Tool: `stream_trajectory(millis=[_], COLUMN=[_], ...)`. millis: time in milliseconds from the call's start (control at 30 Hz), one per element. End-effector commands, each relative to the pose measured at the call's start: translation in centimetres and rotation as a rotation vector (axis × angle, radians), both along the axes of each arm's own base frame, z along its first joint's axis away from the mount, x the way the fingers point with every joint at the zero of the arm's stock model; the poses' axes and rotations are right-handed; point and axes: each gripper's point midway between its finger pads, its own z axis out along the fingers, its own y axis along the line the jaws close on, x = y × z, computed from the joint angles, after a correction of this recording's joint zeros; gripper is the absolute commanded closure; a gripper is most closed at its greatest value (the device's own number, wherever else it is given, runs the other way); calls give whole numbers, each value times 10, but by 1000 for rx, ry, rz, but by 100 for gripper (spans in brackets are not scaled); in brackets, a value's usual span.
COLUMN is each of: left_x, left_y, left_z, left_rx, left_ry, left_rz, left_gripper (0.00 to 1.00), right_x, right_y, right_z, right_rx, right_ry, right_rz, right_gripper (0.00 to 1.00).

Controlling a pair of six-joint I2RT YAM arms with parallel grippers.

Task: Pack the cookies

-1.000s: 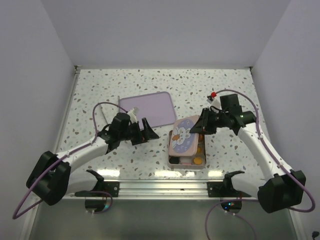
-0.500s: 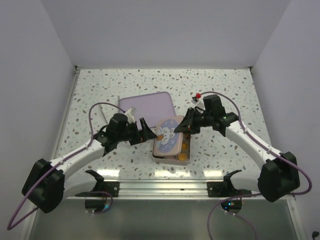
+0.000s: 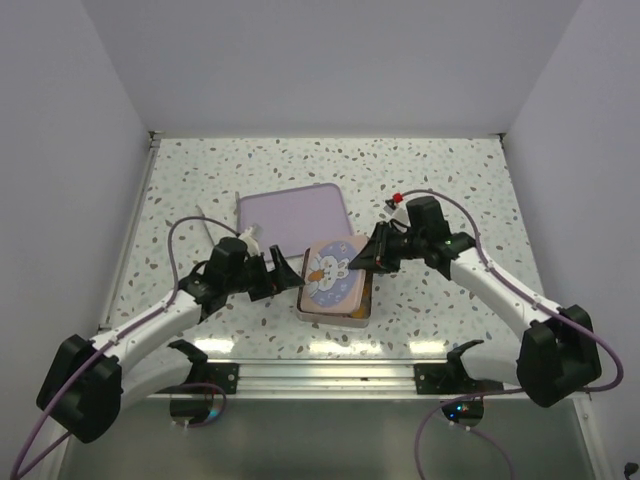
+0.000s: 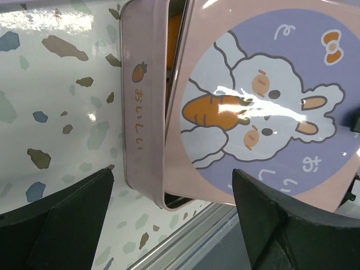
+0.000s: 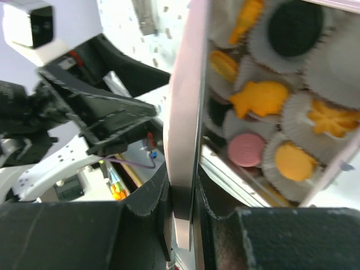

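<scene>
The cookies (image 5: 247,149), orange, black and one pink, sit in white paper cups inside a pink tin (image 4: 140,112). My right gripper (image 5: 183,197) is shut on the edge of the rabbit lid (image 5: 185,112), holding it tilted over the tin. From above, the lid (image 3: 335,275) hides nearly all of the tin (image 3: 362,303), with the right gripper (image 3: 368,255) at its far right corner. My left gripper (image 4: 173,174) is open beside the tin's near left corner, its jaws either side of that corner without touching. In the top view the left gripper (image 3: 290,272) is just left of the lid.
A lilac rectangular tray (image 3: 295,215) lies flat behind the tin. A metal rail (image 3: 320,372) runs along the table's near edge, close to the tin. White walls stand to the left, right and back.
The lid and the tin beneath it have shifted left toward the left gripper, and the lid now covers far more of the tin. The left arm drew back slightly.
</scene>
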Motion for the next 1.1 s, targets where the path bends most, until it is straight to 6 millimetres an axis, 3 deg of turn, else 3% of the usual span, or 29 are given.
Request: stream_trajectory(millis=[0, 67, 200, 233, 267, 300, 433, 600, 767, 1067], left_x=[4, 7, 10, 11, 12, 12, 13, 9, 5, 7], left_y=[-2, -4, -7, -8, -8, -9, -9, -8, -6, -6], left_z=[0, 3, 5, 5, 6, 7, 5, 4, -1, 1], left_rx=[-7, -16, -15, -14, -14, -15, -22, -30, -27, -29], left_ry=[-23, -32, -36, -38, -40, -44, -44, -40, -30, -34], left_rz=[-11, -16, -30, -33, -34, -36, -36, -31, -29, -26], left_gripper=[8, 8, 8, 8, 8, 8, 8, 8, 8, 8], right_x=[-17, -25, -26, -25, -26, -26, -28, -36, -33, -28], right_y=[-12, -16, -22, -25, -27, -30, -48, -62, -73, -71], right_z=[-27, -45, -53, -53, -53, -54, -63, -75, -74, -75], right_rx=[-23, -41, -68, -74, -82, -95, -169, -244, -320, -323], right_ry=[41, 76, 90, 87, 88, 88, 92, 111, 94, 92], right_rz=[-2, 1, -5, -12, -10, -18, -38, -32, -28, -22], right_gripper=[100, 100, 97, 91, 76, 70, 54, 46, 43, 44])
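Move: The right hand pinches the bunny lid by its right edge; the lid's middle is about 6 cm to its left, 3 cm back and roughly 3 cm below. The cookie box it goes onto lies lower, its middle some 5 cm left, 5 cm back and 9 cm down. The lilac tray stands about 14 cm left and 10 cm farther out. From the open left hand the box's middle is about 10 cm right, 1 cm back and 3 cm down. Down first: the right hand lowers the lid's raised right side about 4 cm towards the box, easing slightly back and right, then opens about halfway and lets go. It carries on right, down and back past the lid's right edge, tipping its fingers some 20 degrees more steeply down. The left hand stays open at the box's left wall, sinking about 1 cm. ##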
